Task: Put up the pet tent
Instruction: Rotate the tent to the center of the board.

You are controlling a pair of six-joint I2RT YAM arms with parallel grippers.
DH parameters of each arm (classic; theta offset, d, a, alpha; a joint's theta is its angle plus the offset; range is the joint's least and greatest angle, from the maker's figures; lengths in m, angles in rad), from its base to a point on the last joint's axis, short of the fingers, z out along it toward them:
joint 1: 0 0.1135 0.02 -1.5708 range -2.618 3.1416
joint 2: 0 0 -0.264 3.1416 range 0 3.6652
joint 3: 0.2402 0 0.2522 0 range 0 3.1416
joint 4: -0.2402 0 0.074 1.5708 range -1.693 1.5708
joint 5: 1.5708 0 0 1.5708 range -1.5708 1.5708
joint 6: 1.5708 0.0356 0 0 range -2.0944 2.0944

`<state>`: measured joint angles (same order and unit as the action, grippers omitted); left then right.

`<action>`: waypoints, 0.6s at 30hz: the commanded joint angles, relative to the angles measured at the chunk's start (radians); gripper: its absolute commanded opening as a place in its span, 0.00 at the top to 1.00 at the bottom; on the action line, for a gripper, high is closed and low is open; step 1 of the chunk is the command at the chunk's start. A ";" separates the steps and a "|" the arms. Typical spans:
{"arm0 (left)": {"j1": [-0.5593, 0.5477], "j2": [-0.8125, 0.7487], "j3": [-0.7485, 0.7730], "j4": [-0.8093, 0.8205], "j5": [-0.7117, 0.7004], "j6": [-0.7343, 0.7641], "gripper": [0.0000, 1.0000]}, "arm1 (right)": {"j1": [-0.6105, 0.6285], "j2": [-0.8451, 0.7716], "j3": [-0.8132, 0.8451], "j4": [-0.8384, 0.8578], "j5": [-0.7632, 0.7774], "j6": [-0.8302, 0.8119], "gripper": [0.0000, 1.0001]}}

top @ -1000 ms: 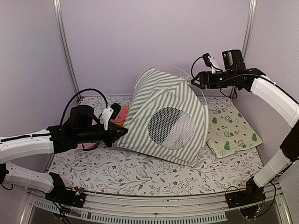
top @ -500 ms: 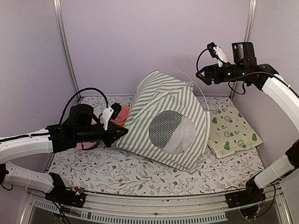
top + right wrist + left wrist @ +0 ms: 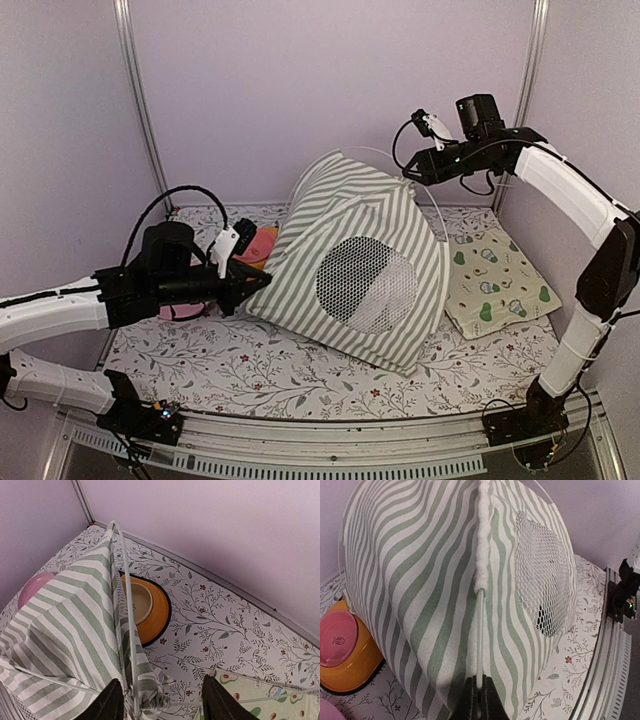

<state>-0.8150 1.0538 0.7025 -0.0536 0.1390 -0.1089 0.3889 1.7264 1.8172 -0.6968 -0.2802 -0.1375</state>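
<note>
The pet tent [image 3: 350, 265], sage-green and white striped with a round mesh window [image 3: 365, 280], stands tilted on the floral table cover. My left gripper [image 3: 258, 280] is at its lower left corner, shut on a thin white pole [image 3: 480, 630] that comes out of a white sleeve in the fabric. My right gripper [image 3: 412, 172] hovers at the tent's peak. In the right wrist view that gripper [image 3: 165, 702] stands open, its fingers on either side of the bunched peak fabric [image 3: 162, 700] and a bent pole [image 3: 127, 605]. The lace door curtain is hidden.
An orange double pet bowl [image 3: 262, 243] lies behind the tent's left side, with a pink dish [image 3: 32, 587] next to it. A pale yellow avocado-print mat [image 3: 495, 280] lies at the right. Purple walls and metal uprights [image 3: 140, 100] close in the back and sides.
My right gripper rose away to the right, then came back down left onto the tent's peak, jaws narrower than half a second ago. The left gripper keeps its hold, shifted slightly left.
</note>
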 commanded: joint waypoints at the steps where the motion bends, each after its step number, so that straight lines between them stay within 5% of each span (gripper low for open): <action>1: 0.008 -0.043 0.031 0.046 -0.010 0.005 1.00 | -0.029 0.032 0.051 -0.027 -0.061 0.022 0.54; 6: 0.010 -0.077 0.016 0.053 -0.056 0.002 1.00 | -0.097 0.059 0.063 -0.036 -0.164 0.036 0.99; 13: 0.012 -0.183 -0.045 0.086 -0.226 -0.039 1.00 | -0.257 0.033 0.047 0.026 -0.143 0.187 1.00; 18: 0.027 -0.247 -0.074 0.096 -0.372 -0.067 1.00 | -0.261 -0.028 0.003 0.087 -0.185 0.249 1.00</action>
<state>-0.8165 0.8818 0.6540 0.0097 -0.0280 -0.1230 0.2214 1.7660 1.8420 -0.7322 -0.5838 0.0460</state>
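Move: Just under the right hand's half-closed fingers is the tent's top corner, where the white poles meet, about 1 cm back, 1 cm left and 2 cm down. From that hand the mesh window lies some 20 cm back and 13 cm left, the patterned mat about 28 cm right and 3 cm back, far below. For the left hand, holding a pole end, the top corner is roughly 21 cm ahead, 37 cm right and 10 cm up; the orange feeder is 27 cm ahead, 2 cm left. Closing on the white pole at the tent's top corner, the right hand pinches it almost in place, then draws it about 3.5 cm to the right, rolling its left side up and tipping down some 20 degrees in all. The left hand keeps its shut grip on the near-left pole end and lifts it about 5 cm with gathering speed, also going 3.5 cm left, its fingers tipping up and swinging counter-clockwise. ##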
